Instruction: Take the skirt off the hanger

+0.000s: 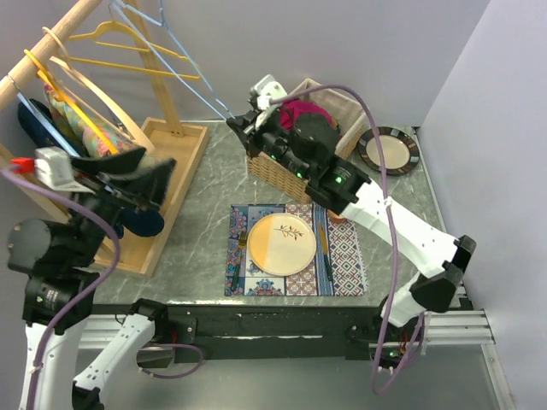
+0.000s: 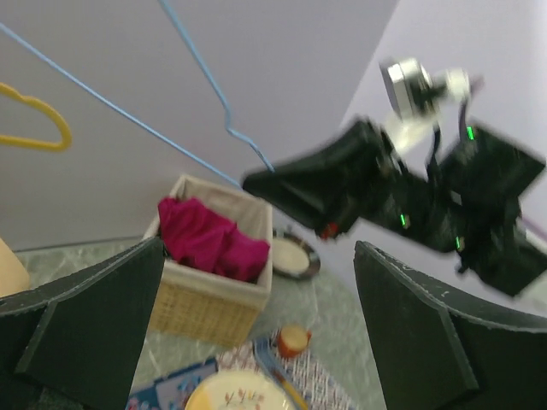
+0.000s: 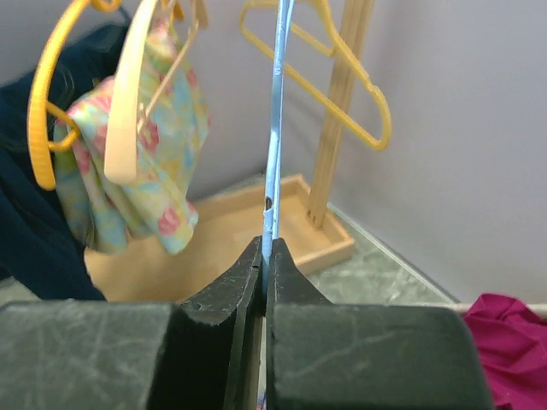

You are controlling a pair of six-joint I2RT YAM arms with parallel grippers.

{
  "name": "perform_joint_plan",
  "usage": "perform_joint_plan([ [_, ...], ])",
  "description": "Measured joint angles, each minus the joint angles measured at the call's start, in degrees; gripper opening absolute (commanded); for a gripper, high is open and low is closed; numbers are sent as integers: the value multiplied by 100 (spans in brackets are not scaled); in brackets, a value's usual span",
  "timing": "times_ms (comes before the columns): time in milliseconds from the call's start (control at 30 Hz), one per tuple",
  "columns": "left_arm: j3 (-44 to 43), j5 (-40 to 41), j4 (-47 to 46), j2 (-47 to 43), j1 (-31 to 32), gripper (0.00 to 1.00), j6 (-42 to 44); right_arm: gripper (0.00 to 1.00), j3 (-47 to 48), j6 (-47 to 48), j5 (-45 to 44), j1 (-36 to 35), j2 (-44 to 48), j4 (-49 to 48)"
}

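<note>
The blue wire hanger point(image 1: 209, 92) hangs bare and tilts from the wooden rail toward the basket. My right gripper point(image 1: 235, 124) is shut on its lower wire, and the right wrist view shows the hanger point(image 3: 275, 128) pinched between the closed right gripper point(image 3: 266, 248) tips. A magenta skirt point(image 1: 295, 111) lies bunched in the wicker basket point(image 1: 273, 175), just behind the right wrist. My left gripper point(image 1: 141, 175) is open and holds nothing, high up by the rack's hanging clothes. In its wrist view the left gripper point(image 2: 258, 246) frames the skirt point(image 2: 205, 239) and basket point(image 2: 201, 316) from a distance.
A wooden rack with a tray base point(image 1: 184, 162) carries a floral garment point(image 1: 77, 120), a navy garment point(image 1: 38, 124) and yellow hangers point(image 1: 111, 60). A placemat holds a cream plate point(image 1: 280, 243). A dark-rimmed plate point(image 1: 389, 151) sits at the back right. Walls close in behind and right.
</note>
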State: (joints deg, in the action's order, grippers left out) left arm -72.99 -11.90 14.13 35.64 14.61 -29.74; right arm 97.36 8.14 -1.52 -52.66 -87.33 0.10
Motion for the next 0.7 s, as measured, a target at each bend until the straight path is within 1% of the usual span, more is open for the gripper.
perform_joint_plan([
  [133, 551, -682, 9, -297, 4, 97, 345, 0, 697, -22, 245, 48, -527, 601],
  [233, 745, -1198, 50, -319, 9, 97, 579, 0, 1095, -22, 369, 48, -955, 962],
  [367, 1060, -1633, 31, -299, 20, 97, 793, 0, 1451, -20, 431, 48, -1390, 1349],
  [433, 1370, -1720, -22, -404, 37, 97, 809, 0, 1731, -13, 444, 48, -1631, 1521],
  [533, 1816, -1714, -48, -654, 46, 97, 835, 0, 2081, 39, 426, 48, -1941, 1534],
  [700, 1915, -1381, -114, -870, 48, 97, 925, 0, 2588, 92, 352, 48, -2374, 1405],
])
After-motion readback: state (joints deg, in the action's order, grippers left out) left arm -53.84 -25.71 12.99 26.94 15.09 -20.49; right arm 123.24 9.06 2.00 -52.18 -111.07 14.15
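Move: The wooden rail's far end, where the empty blue hanger is being taken, lies roughly 16 cm ahead of the right hand, 25 cm to its left and 12 cm above. The yellow hanger is below that end, some 15 cm ahead of the right hand and 18 cm left. The basket with the magenta skirt is about 22 cm ahead, 15 cm right and well below. From the left hand the rail end is about 28 cm ahead, 10 cm left and 8 cm higher. The empty blue hanger, still pinched by one lower corner in the right fingers, swings hook-first towards the rail's far end: the right hand goes about 8 cm left and 5 cm forward, sinking some 6 cm early on before levelling off, its fingertips dipping a little. The empty, open left hand drops about 11 cm, drawing slightly right and turning clockwise as it rolls left side up. ##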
